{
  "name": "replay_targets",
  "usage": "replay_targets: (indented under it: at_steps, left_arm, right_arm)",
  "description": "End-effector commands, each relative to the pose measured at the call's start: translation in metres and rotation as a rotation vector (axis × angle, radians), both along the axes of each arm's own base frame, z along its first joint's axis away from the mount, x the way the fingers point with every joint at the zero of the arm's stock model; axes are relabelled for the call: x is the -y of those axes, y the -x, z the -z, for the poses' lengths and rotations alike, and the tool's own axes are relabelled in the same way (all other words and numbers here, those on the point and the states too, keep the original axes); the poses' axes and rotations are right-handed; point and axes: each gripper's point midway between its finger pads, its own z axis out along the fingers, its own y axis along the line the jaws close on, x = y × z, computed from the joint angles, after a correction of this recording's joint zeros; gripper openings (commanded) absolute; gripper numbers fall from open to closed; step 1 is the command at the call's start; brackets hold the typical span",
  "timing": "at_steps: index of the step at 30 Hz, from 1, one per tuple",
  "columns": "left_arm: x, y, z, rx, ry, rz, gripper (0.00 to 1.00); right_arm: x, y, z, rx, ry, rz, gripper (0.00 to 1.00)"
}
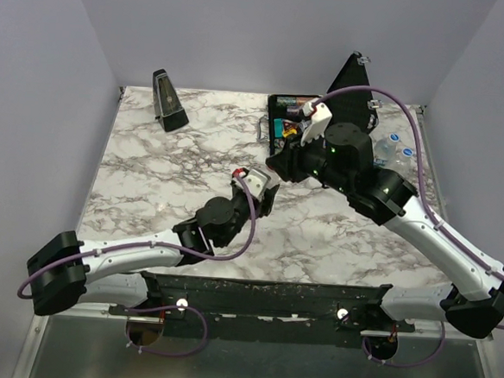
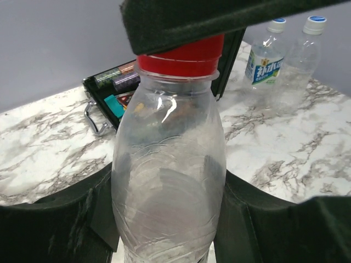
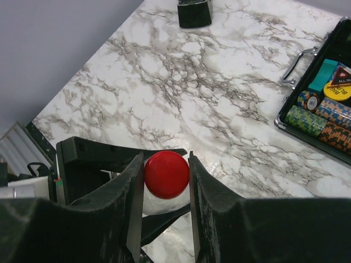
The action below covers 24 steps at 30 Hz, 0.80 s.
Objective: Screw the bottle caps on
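Note:
A clear plastic bottle (image 2: 167, 181) stands upright between the fingers of my left gripper (image 2: 169, 213), which is shut on its body. The bottle's mouth carries a plain red bottle cap (image 2: 184, 57). My right gripper (image 3: 166, 163) reaches down from above and is shut on that red cap (image 3: 166, 174), one finger against each side. In the top view the two grippers meet at mid-table, left gripper (image 1: 252, 189) below right gripper (image 1: 275, 166). Two more clear bottles stand at the far right with blue and white caps (image 2: 277, 24) (image 2: 316, 22) on their necks.
An open black case (image 1: 273, 113) of striped poker chips lies at the back, its lid (image 1: 350, 79) raised. Its edge (image 3: 285, 123) shows in the right wrist view. A black wedge-shaped object (image 1: 168, 101) stands at the back left. The capped bottles (image 1: 395, 147) stand right of the case.

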Motion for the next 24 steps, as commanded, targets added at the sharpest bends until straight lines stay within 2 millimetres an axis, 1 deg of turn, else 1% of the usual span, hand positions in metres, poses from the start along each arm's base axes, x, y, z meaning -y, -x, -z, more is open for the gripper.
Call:
replay_targets:
  at_steps: [1, 2, 3, 4, 6, 8, 11, 14, 17, 20, 23, 24]
  left_arm:
    - [-0.023, -0.001, -0.012, -0.087, 0.16, 0.021, 0.2]
    - [-0.021, 0.006, -0.005, -0.112, 0.151, 0.071, 0.2]
    - [-0.021, 0.011, -0.001, -0.136, 0.154, 0.106, 0.2]
    - [-0.02, 0.019, 0.004, -0.156, 0.15, 0.16, 0.2]
    - [-0.018, 0.031, 0.009, -0.193, 0.147, 0.255, 0.2]
    - [-0.016, 0.046, 0.007, -0.203, 0.151, 0.366, 0.2]
    - [-0.011, 0.074, -0.005, -0.156, 0.148, 0.575, 0.2]
    - [-0.005, 0.1, -0.018, -0.101, 0.112, 0.754, 0.2]
    - [0.004, 0.121, -0.026, -0.08, 0.063, 0.908, 0.2]
    - [0.01, 0.134, -0.028, -0.085, 0.03, 1.02, 0.19]
    - [0.015, 0.139, -0.027, -0.093, 0.011, 1.077, 0.18]
    - [0.016, 0.139, -0.028, -0.09, 0.007, 1.082, 0.16]
  right_arm:
    - [0.014, 0.025, -0.011, 0.017, 0.068, -0.088, 0.39]
    - [0.011, 0.033, -0.019, 0.037, 0.068, -0.152, 0.43]
    - [0.012, 0.037, -0.027, 0.058, 0.07, -0.175, 0.46]
    - [0.013, 0.041, -0.031, 0.079, 0.087, -0.209, 0.49]
    - [0.014, 0.054, -0.042, 0.157, 0.123, -0.319, 0.56]
    - [0.016, 0.067, -0.048, 0.233, 0.154, -0.421, 0.61]
    - [0.019, 0.088, -0.044, 0.344, 0.224, -0.602, 0.66]
    - [0.021, 0.105, -0.039, 0.418, 0.262, -0.735, 0.71]
    - [0.023, 0.114, -0.033, 0.471, 0.3, -0.828, 0.73]
    - [0.023, 0.121, -0.029, 0.494, 0.325, -0.903, 0.74]
    - [0.024, 0.131, -0.027, 0.519, 0.332, -0.983, 0.75]
    - [0.024, 0.132, -0.027, 0.52, 0.334, -0.993, 0.75]
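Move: The red cap sits between the right hand's fingers, right at its hand point, and is on the clear bottle that the left hand already holds. From the left hand, the cap is about 9 cm straight up, and the bottle's middle about 1 cm below. From the right hand, the chip case lies some 28 cm ahead, 8 cm right and 28 cm below; the labelled bottle stands about 18 cm ahead, 32 cm right and 20 cm below. The right fingers, pinching the red cap at the outset, open wide and let go of it while that hand rises about 5 cm, then sinks partway again; it swings back roughly 11 cm, turning nearly 50 degrees counter-clockwise. The left hand keeps its grip on the bottle, first easing a few centimetres left, then drawing back about 11 cm in all and turning some 50 degrees clockwise. ##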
